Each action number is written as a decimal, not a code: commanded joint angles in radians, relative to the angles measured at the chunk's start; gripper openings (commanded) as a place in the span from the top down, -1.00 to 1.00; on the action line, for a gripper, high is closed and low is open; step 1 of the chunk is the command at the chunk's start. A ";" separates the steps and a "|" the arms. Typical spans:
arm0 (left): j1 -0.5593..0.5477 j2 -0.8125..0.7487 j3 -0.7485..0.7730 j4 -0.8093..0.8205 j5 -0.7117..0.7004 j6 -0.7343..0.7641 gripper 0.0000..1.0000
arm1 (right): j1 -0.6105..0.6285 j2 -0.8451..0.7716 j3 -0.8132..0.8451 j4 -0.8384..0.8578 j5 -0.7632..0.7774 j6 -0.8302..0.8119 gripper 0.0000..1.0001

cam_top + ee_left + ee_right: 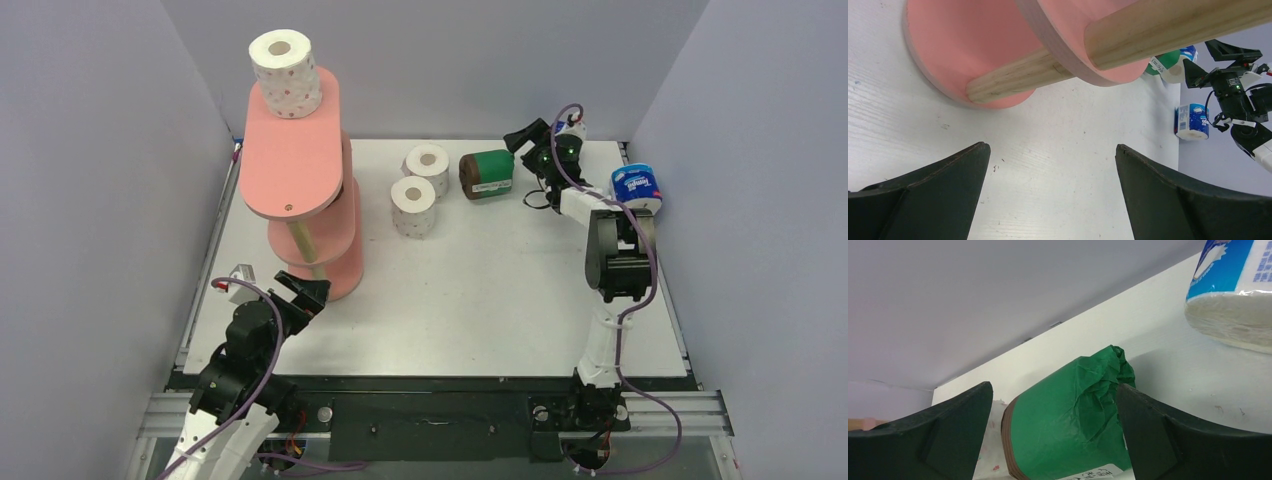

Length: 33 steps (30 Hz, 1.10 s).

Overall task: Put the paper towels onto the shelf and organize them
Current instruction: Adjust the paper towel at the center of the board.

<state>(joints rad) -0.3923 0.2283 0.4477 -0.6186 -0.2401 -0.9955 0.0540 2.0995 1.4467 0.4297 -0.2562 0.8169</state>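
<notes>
The pink shelf stands at the left of the table, and a white red-dotted roll sits upright on its top board. Two pale rolls stand on the table beside it. A green-wrapped brown roll lies on its side at the back. My right gripper is open, its jaws just to the right of that green roll. A blue-white roll sits at the right edge. My left gripper is open and empty, well above the table in front of the shelf's bottom board.
Grey walls close the table in on the left, back and right. The shelf's wooden post slants just ahead of my left fingers. In the right wrist view the blue-white roll is close by at the upper right.
</notes>
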 commanded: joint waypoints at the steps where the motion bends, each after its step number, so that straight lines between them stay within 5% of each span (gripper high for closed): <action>1: -0.005 0.007 0.031 -0.001 -0.008 -0.011 -0.93 | 0.016 0.020 0.050 -0.016 -0.049 -0.031 -0.77; 11: -0.005 0.022 0.026 0.023 0.012 -0.013 -0.93 | 0.086 -0.037 -0.051 -0.019 -0.025 -0.045 -0.75; 33: -0.006 0.002 0.009 0.056 0.051 -0.028 -0.93 | 0.186 -0.421 -0.529 0.152 0.022 0.009 -0.71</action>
<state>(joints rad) -0.3923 0.2398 0.4477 -0.6090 -0.2005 -1.0145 0.2424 1.7809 0.9710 0.4828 -0.2714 0.8024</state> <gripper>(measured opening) 0.965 0.857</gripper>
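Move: Behind and to the left of the right hand lies the green paper towel roll: about 3 cm back, 7 cm left and 9 cm below, its brown end pointing left and its crumpled end right. The blue roll is some 14 cm to the hand's right and 5 cm ahead. The two white rolls stand about 21 cm left and 3 cm back, and 25 cm left and 13 cm back. From the left hand, the green roll is roughly 38 cm ahead and 40 cm right. Sweeping past the green roll with its fingers still wide open, the right hand first goes left and down, then mainly back, some 13 cm back and 9 cm left overall. It dips about 5 cm and regains half of that late on, turning about 10 degrees counter-clockwise. On the way the gripper catches the roll's crumpled end and pushes it round towards the base. ##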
